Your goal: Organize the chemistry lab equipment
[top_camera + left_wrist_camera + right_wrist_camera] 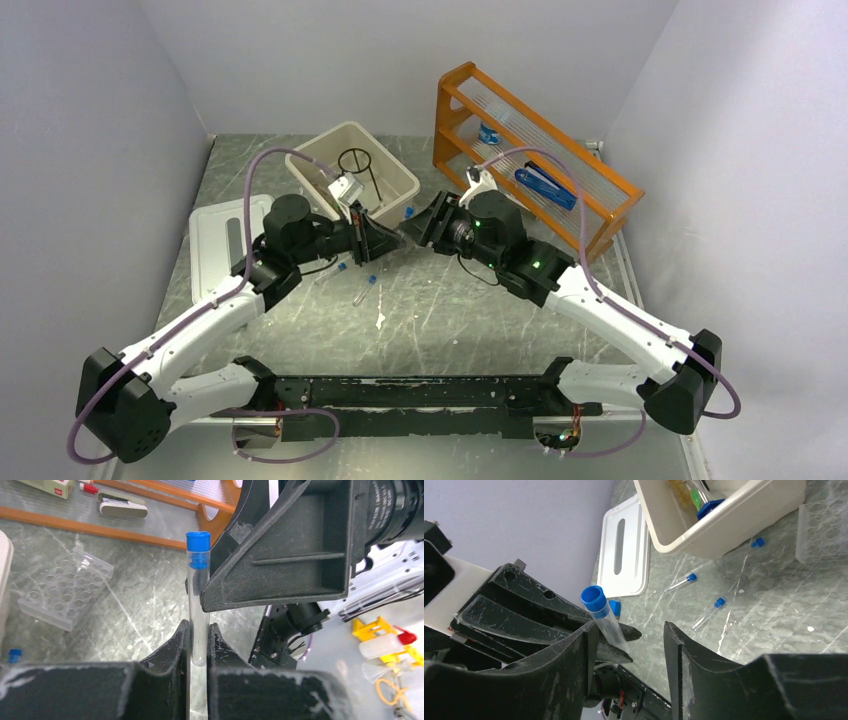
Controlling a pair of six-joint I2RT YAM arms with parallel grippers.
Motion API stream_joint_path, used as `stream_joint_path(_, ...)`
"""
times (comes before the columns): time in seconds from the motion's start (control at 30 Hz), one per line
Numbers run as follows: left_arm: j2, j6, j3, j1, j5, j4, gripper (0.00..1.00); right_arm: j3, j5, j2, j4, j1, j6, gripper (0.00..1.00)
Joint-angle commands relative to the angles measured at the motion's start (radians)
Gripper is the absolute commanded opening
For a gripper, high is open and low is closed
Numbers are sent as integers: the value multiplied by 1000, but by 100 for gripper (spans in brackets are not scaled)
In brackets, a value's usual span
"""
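Note:
A clear blue-capped test tube (198, 610) is held roughly level between the fingers of my left gripper (199, 630), which is shut on its uncapped end. My right gripper (629, 630) is open around the same tube (606, 620). One of its fingers (584, 645) sits beside the tube and the other stands well clear. The two grippers meet tip to tip above the table, left gripper (385, 240) and right gripper (415, 232). Three more capped tubes (709, 611) lie loose on the table near the clear tube rack (65, 592). A black wire ring stand (355, 160) sits in the beige bin.
The beige bin (385, 150) stands behind the grippers, with green and blue items inside. A white lid (225, 235) lies at the left. The orange wooden shelf rack (530, 160) stands at the back right against the wall.

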Motion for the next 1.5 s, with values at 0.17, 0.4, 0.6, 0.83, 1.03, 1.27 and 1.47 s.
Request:
stream_joint_path(0.17, 14, 246, 112, -8, 30, -266, 5, 79, -76, 11, -114, -48, -34, 47)
stream_joint_path(0.4, 15, 262, 108, -8, 65, -278, 5, 84, -149, 29, -93, -84, -36, 49)
stream_joint_path(0.6, 21, 255, 107, -8, 73, -266, 5, 80, -234, 50, -81, -101, -39, 46)
stream_joint_path(0.83, 24, 255, 113, -8, 62, -283, 5, 56, -286, 53, -42, -118, -38, 24)
stream_joint_path(1.03, 29, 242, 126, -8, 31, -302, 16, 50, -323, 61, -18, -128, -57, 12)
stream_joint_path(1.27, 24, 203, 171, -5, -379, -426, 80, 69, -148, 93, -38, -149, -204, 12)
stream_joint_path(1.47, -18, 172, 196, -4, -543, -484, 82, 20, 121, 161, 69, -149, -392, 12)
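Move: Upright in the left fingers, which pinch its lower part, the blue-capped test tube has its middle about 2 cm above the left hand. From the half-open right hand that middle is about 1 cm ahead, 1 cm left and 1 cm up. From the right hand, the box lies some 23 cm ahead, 12 cm left; the clear rack 17 cm ahead, 14 cm right; a loose tube 1 cm ahead, 9 cm left. All are 23-27 cm lower. Lowering the upright tube about 3 cm with a slight roll, the left hand offers the upper part to the right fingers, which stay close by, turn a little counter-clockwise and close just under the blue cap. The left fingers then open wide and draw off forward-left, swinging counter-clockwise, while the right hand carries the tube some 5 cm forward, also down and slightly right, towards the clear rack. ##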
